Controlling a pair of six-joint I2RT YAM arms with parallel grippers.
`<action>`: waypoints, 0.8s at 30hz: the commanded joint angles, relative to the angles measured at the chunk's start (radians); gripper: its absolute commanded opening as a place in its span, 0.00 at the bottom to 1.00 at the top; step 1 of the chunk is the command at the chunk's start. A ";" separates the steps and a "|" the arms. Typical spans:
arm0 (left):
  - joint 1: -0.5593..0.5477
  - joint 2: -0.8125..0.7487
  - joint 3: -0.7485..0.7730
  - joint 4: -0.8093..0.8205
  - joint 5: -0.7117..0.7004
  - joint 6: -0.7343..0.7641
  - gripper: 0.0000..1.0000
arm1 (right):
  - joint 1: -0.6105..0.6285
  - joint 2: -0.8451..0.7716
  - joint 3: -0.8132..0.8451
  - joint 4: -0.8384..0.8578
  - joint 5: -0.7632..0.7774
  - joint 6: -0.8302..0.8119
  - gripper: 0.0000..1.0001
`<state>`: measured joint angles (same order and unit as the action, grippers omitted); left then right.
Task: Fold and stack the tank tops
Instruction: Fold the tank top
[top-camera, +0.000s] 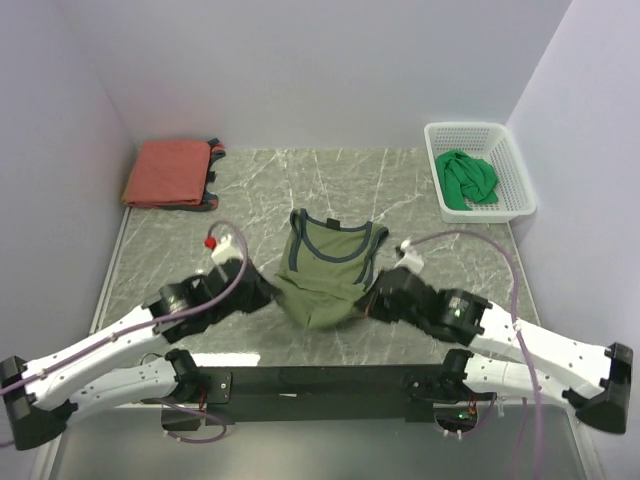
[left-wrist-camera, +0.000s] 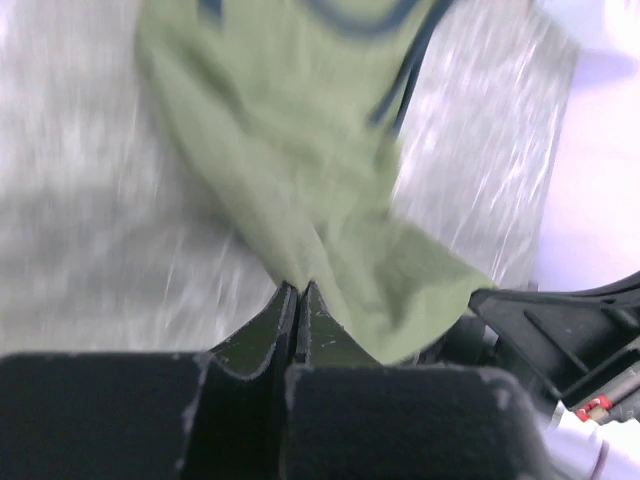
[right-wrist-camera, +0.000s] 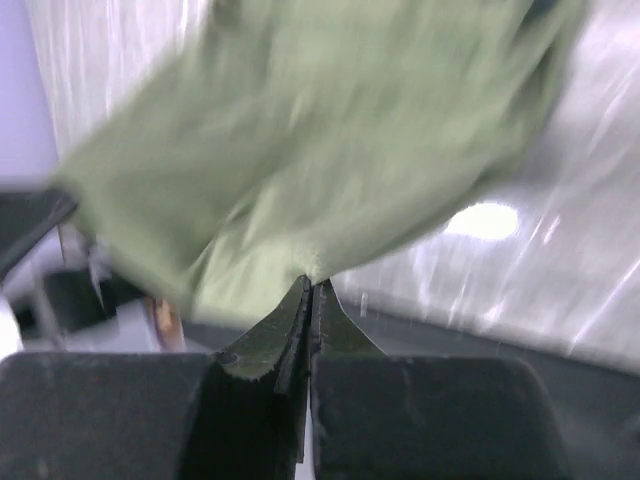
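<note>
An olive green tank top (top-camera: 325, 268) with navy trim lies mid-table, its lower hem lifted off the marble between both arms. My left gripper (top-camera: 268, 292) is shut on the hem's left corner; in the left wrist view the cloth (left-wrist-camera: 300, 180) runs out from the pinched jaws of the gripper (left-wrist-camera: 298, 288). My right gripper (top-camera: 368, 296) is shut on the right corner, the olive cloth (right-wrist-camera: 320, 150) spreading from the tips of the gripper (right-wrist-camera: 312, 284). A folded rust-red tank top (top-camera: 168, 172) lies at the back left. A bright green tank top (top-camera: 468, 180) sits crumpled in the basket.
The white mesh basket (top-camera: 520, 190) stands at the back right against the wall. Grey walls close in the marble table (top-camera: 300, 190) on the left, back and right. The black base bar (top-camera: 320, 382) of the arms spans the near edge.
</note>
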<state>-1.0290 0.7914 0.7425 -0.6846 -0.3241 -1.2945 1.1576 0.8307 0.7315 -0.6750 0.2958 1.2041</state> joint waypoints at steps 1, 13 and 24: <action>0.145 0.118 0.104 0.132 0.009 0.185 0.00 | -0.195 0.045 0.060 0.104 -0.076 -0.216 0.00; 0.573 0.768 0.522 0.589 0.368 0.373 0.00 | -0.741 0.508 0.367 0.307 -0.340 -0.495 0.00; 0.707 1.318 0.923 0.704 0.671 0.397 0.55 | -0.960 0.846 0.552 0.351 -0.437 -0.544 0.56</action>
<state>-0.3542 2.0727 1.6089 -0.0616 0.1913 -0.9192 0.2173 1.6638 1.2144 -0.3435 -0.1219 0.6983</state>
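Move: Both my hands already hold the hem end of the tank top, roughly 14 cm above the table. The collar lies about 34 cm ahead and 21 cm to the right of my left hand, 35 cm ahead and 7 cm to the left of my right. The folded red tops sit some 57 cm ahead and 39 cm to the left of my left hand; the basket stands about 58 cm ahead and 45 cm to the right of my right hand. In one fast sweep I swing the hem I'm holding forward over the collar, my left hand travelling about 38 cm and my right about 30 cm while also veering some 9 cm right. Both stay near their height, then dip about 5 cm at the end as my fingers open halfway and let go of the cloth; my right hand turns clockwise on the way. ##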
